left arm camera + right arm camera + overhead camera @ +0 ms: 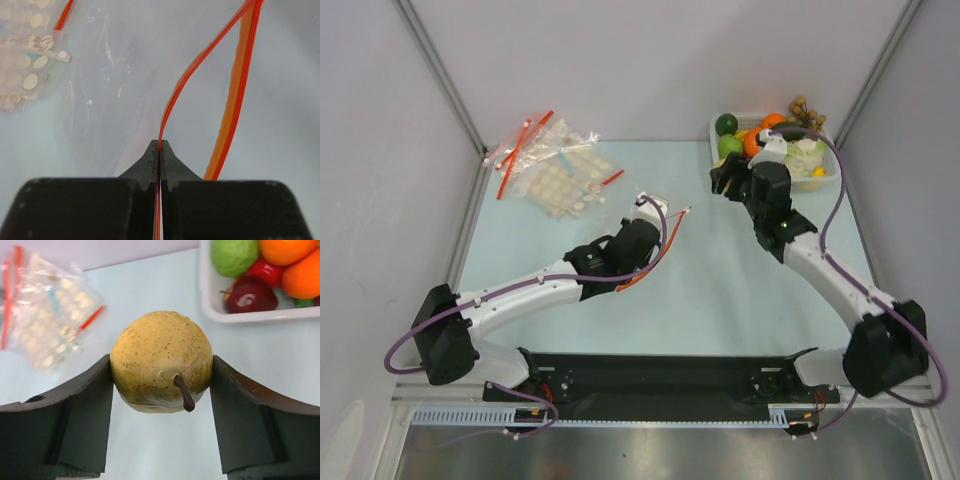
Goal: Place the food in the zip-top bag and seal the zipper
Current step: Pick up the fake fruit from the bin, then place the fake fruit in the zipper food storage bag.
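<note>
My left gripper point(650, 205) point(160, 145) is shut on the red-orange zipper point(200, 57) of the clear zip-top bag point(115, 75), which lies floppy on the table beyond the fingers. The zipper's other side point(235, 100) runs apart from it, so the mouth gapes. My right gripper point(725, 180) point(161, 362) is shut on a yellow speckled toy pear point(160, 347) with a brown stem, held above the table just left of the tray. More food lies in the white tray point(825, 180): a green piece point(726, 124) point(232, 255), oranges point(772, 121) point(295, 270) and a red apple point(250, 295).
Crinkled clear bags dotted with pale discs point(555, 165) point(50, 320) point(25, 65) lie at the back left with red strips. The tray's rim point(260, 315) stands at the back right by the wall. Grey walls close in the table on three sides.
</note>
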Robot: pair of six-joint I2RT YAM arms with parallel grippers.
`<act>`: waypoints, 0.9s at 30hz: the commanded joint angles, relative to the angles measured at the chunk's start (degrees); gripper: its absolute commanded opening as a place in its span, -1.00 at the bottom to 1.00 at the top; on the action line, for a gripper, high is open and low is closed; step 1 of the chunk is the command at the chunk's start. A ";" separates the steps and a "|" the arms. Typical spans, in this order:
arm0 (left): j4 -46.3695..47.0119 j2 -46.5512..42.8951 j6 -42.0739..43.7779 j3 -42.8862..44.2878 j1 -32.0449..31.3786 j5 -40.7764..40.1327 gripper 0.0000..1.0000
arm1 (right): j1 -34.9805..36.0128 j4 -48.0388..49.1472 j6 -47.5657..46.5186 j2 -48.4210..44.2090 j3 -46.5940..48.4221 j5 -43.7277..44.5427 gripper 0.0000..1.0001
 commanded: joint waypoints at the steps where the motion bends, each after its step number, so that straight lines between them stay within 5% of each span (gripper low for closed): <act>1: -0.26 -0.07 -1.94 1.85 0.33 0.36 -0.99 | 5.17 -0.91 -1.07 -9.76 -6.46 1.94 -0.22; 9: -1.57 2.38 -2.21 4.74 1.38 2.64 -0.99 | 13.54 -1.70 1.30 -34.10 -19.93 0.19 -0.29; 27: -9.13 5.73 -7.04 19.60 1.56 19.26 -0.99 | 17.05 9.45 0.16 -38.70 -27.67 -12.98 -0.38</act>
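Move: The right hand already holds the yellow pear and is taking it to the open bag's mouth, about 15 cm back, 16 cm to its left and 9 cm below. The fruit bin it came from lies some 17 cm ahead, 16 cm right and 15 cm below, with the green fruit about 17 cm ahead, 3 cm right and 13 cm below. From the left hand, pinching the zipper edge, the pear is about 16 cm ahead, 18 cm right and 7 cm above. Keeping its grip on the pear, the right hand sweeps back about 18 cm and some 7 cm left, away from the bin towards the bag's mouth, rising a little, dipping, then lifting slightly again while it turns some 25 degrees counter-clockwise and its fingers tip up a little. The left hand keeps its pinch on the zipper edge, stays nearly put at first, then carries it right and up to meet the pear, rolling slightly so its left side drops. ##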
